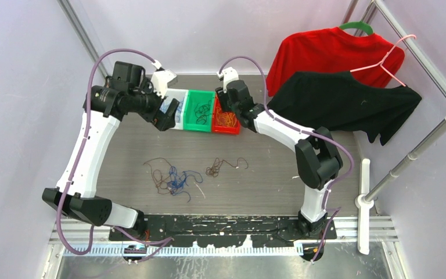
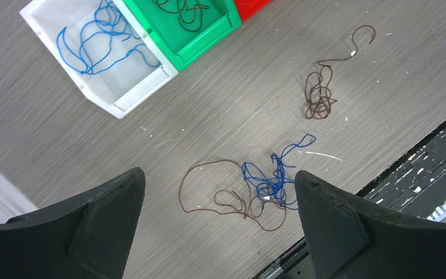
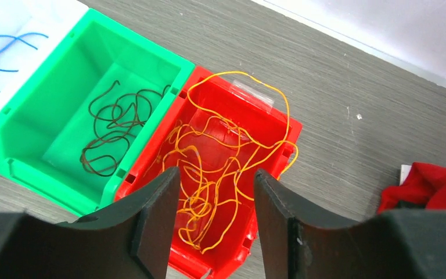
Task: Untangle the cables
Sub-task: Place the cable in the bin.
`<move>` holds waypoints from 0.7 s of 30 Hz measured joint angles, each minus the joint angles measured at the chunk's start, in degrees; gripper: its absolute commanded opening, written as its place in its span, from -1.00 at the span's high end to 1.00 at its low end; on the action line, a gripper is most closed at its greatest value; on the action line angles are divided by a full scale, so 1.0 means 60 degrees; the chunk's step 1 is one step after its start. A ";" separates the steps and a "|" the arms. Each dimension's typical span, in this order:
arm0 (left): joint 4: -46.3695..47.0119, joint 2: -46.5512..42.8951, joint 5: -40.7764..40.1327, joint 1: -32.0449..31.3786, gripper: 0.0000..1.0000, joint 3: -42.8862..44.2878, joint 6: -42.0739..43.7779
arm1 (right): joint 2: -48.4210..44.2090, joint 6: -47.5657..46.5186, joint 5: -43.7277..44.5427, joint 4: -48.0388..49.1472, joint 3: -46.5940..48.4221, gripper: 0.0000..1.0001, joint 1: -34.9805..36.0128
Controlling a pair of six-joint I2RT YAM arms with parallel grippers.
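Note:
A clump of blue and brown cables [image 1: 173,179] [image 2: 267,186] lies on the table, and a small brown cable knot [image 1: 216,168] [image 2: 318,96] sits to its right. Orange cables [image 3: 215,168] lie in the red bin [image 1: 226,120] [image 3: 267,224], with some loops draped over its rim. Brown cables [image 3: 113,131] rest in the green bin [image 1: 198,110] [image 3: 46,99], and blue cables [image 2: 96,40] in the white bin [image 1: 177,102] [image 2: 128,96]. My left gripper [image 1: 168,116] [image 2: 218,192] hangs open above the table, empty. Over the red bin my right gripper [image 1: 223,104] [image 3: 216,186] is open, holding nothing.
A clothes rack [image 1: 435,125] stands at the right with a red shirt [image 1: 325,52] and a black shirt [image 1: 348,102] on hangers. A black mounting rail [image 1: 220,226] runs along the near table edge.

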 measured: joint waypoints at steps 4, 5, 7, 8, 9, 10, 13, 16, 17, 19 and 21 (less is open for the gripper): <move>-0.0259 0.0204 -0.0222 0.0076 -0.99 0.0255 0.0091 | -0.1031 0.0106 -0.0142 -0.0026 -0.0929 -0.13 0.0171; -0.0350 0.0222 -0.0255 0.0084 -0.99 0.0255 0.0117 | -0.1337 0.0131 -0.0197 -0.0062 -0.1257 -0.13 0.0255; -0.0495 0.0240 -0.0280 0.0098 -0.99 0.0237 0.0204 | -0.2222 0.0193 -0.0306 -0.0117 -0.2248 -0.13 0.0699; -0.0528 0.0237 -0.0280 0.0098 -0.99 0.0208 0.0277 | -0.2623 0.0237 -0.0401 -0.0208 -0.2688 -0.13 0.1020; -0.0557 0.0219 -0.0277 0.0098 -0.99 0.0142 0.0335 | -0.2932 0.0284 -0.0510 -0.0295 -0.3042 -0.14 0.1344; -0.0579 0.0193 -0.0273 0.0095 -0.99 0.0047 0.0397 | -0.3315 0.0372 -0.0678 -0.0357 -0.3526 -0.14 0.1814; -0.0663 0.0160 -0.0251 0.0098 -0.99 -0.0189 0.0586 | -0.4073 0.0648 -0.1075 -0.0586 -0.4790 -0.15 0.2922; -0.0816 0.0157 -0.0175 0.0098 -0.99 -0.0321 0.0696 | -0.4448 0.0998 -0.1402 -0.0721 -0.5865 -0.16 0.3340; -0.0860 0.0153 -0.0157 0.0098 -0.99 -0.0335 0.0754 | -0.4499 0.1067 -0.1475 -0.0754 -0.6171 -0.17 0.3333; -0.0911 0.0142 -0.0076 0.0098 -1.00 -0.0339 0.0827 | -0.4506 0.1086 -0.1552 -0.0831 -0.6513 -0.21 0.3275; -0.0965 0.0113 -0.0015 0.0095 -1.00 -0.0339 0.0860 | -0.4437 0.0973 -0.1599 -0.0903 -0.6561 -0.25 0.3231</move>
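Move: The brown cable lies loosely heaped on the bare table, about 25 cm back from the right hand, 5 cm to its left and some 17 cm below. The red bin with the orange cable is under that hand, its middle about 3 cm back; the green bin is some 10 cm left of it. The blue cable lies 12 cm left of the brown heap and 4 cm nearer the base. From the left hand, the brown cable is 14 cm right, 6 cm back and well below. No new contact: the right hand leaves the red bin, its fingers staying about half open, and sweeps back roughly 25 cm towards the brown cable, first level, then sinking about 10 cm. On the way the wrist turns some 25 degrees counter-clockwise and tips its fingers down by about 20. The left hand, empty and wide open, sinks slightly and eases back. ##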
